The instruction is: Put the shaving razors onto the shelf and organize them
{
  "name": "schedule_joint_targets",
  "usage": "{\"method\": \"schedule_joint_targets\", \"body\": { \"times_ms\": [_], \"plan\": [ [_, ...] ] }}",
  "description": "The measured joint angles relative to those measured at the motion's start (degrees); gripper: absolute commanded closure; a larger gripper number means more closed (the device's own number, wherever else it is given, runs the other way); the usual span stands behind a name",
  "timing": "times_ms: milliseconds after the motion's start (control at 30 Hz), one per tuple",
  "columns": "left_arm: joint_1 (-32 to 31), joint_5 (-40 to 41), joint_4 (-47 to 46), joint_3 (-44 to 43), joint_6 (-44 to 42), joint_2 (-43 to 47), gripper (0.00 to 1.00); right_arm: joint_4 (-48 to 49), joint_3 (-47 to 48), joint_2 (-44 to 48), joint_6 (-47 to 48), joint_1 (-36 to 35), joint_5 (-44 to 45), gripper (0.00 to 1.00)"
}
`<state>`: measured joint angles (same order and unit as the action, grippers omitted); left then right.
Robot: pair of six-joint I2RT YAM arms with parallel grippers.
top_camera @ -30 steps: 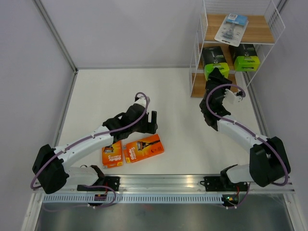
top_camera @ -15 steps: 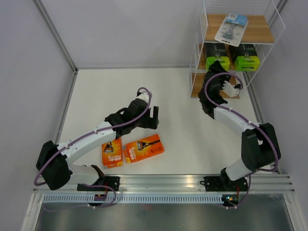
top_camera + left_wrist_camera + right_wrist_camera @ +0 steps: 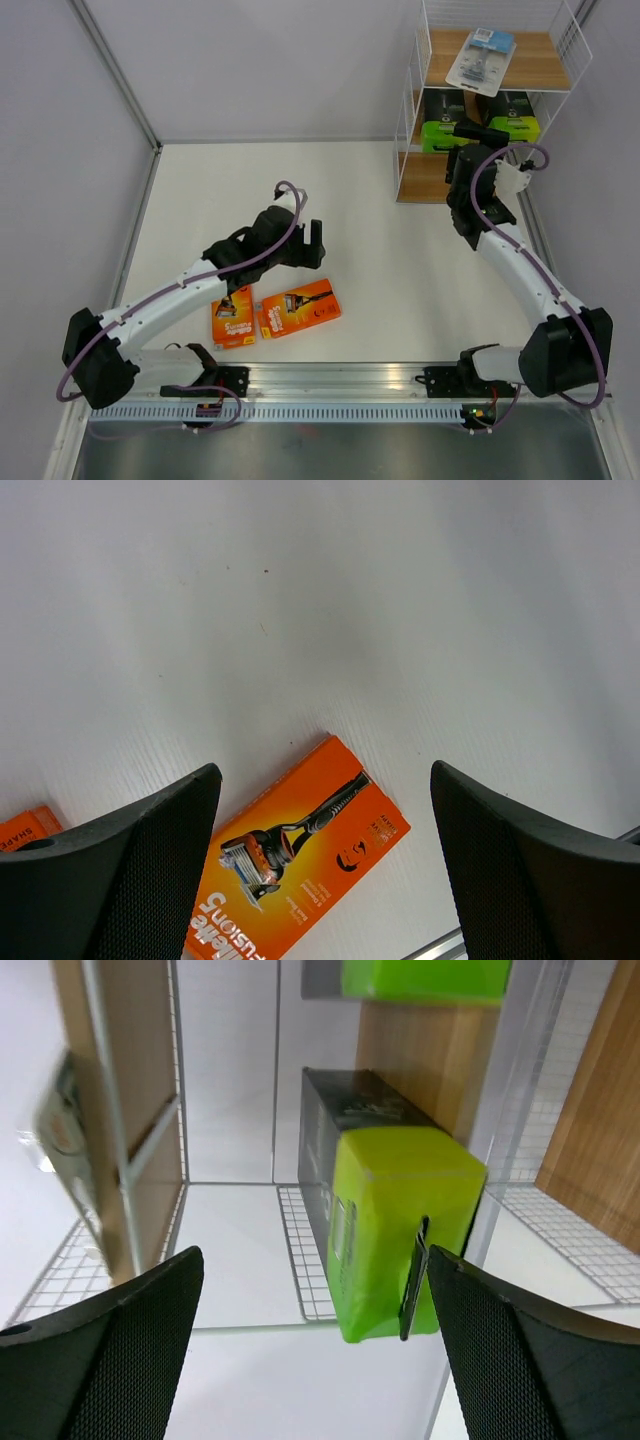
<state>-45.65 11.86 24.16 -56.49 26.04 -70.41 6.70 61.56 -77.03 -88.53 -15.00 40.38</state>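
Note:
The shelf [image 3: 540, 70] stands at the back right. A clear blister with blue card [image 3: 480, 58] lies on its top board. Two black boxes with lime-green ends [image 3: 438, 134] [image 3: 514, 126] sit on the middle tier. My right gripper [image 3: 472, 132] is open at that tier. In the right wrist view one box's green end [image 3: 400, 1230] stands between the spread jaws [image 3: 315, 1360], close to the right finger. Two orange cards [image 3: 298, 308] [image 3: 232, 320] lie on the table. My left gripper [image 3: 312, 245] is open and empty above the larger orange card [image 3: 295, 865].
The shelf's wire frame [image 3: 305, 1250] and wooden boards [image 3: 425, 1060] surround the right gripper. Grey walls enclose the white table, and a metal rail [image 3: 340, 380] runs along the near edge. The second orange card's corner [image 3: 25, 825] shows at the left wrist view's left edge.
The right gripper has carried a black box into the middle tier and now stands open in front of it, its arm swung to the right. The left gripper has shifted slightly up.

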Motion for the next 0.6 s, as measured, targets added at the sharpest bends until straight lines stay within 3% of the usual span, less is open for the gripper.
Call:
{"method": "schedule_joint_targets", "body": {
  "times_ms": [200, 367, 433, 533, 600],
  "plan": [
    [0.0, -0.44, 0.11, 1.73, 0.33, 1.92, 0.1, -9.27, 3.28, 3.32, 6.08, 5.7, -10.14, 0.02],
    [0.0, -0.44, 0.81, 3.48, 2.32, 4.04, 0.07, -15.06, -0.24, 7.23, 14.27, 6.93, -16.9, 0.03],
    [0.04, -0.59, 1.38, 4.33, 3.41, 5.62, 0.06, -17.11, -2.86, 10.91, 16.68, 7.06, -18.71, 0.09],
    [0.22, -1.66, 2.62, 5.29, 5.09, 6.99, 0.06, -18.16, -6.62, 17.16, 19.23, 7.17, -21.57, 0.26],
    [0.22, -1.97, 4.0, 5.7, 6.25, 7.04, 0.06, -18.14, -8.09, 20.22, 21.16, 7.28, -24.15, 0.28]
  ]
}}
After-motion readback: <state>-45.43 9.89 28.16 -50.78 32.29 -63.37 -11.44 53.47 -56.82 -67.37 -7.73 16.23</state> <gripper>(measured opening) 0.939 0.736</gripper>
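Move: The angled orange razor box lies about 7 cm back, 4 cm left and 17 cm below the left hand; the upright orange box is some 10 cm back and 20 cm left of that hand. From the right hand, the angled box is about 26 cm back, 34 cm left and 31 cm down. The shelved left green-black box stands 11 cm ahead and 5 cm left of the right hand, its twin 11 cm ahead and 7 cm right, both 3 cm lower. Empty and already open, the right hand draws back out from the shelf's middle tier, some 9 cm towards the base, after a small rightward and upward start, ending slightly lower. It swings about 20 degrees counter-clockwise, rolls its left side down and tips downward, its fingers partly closing on nothing late on. The open left hand eases about 4 cm back and left, sinking a little, towards the angled orange box. ##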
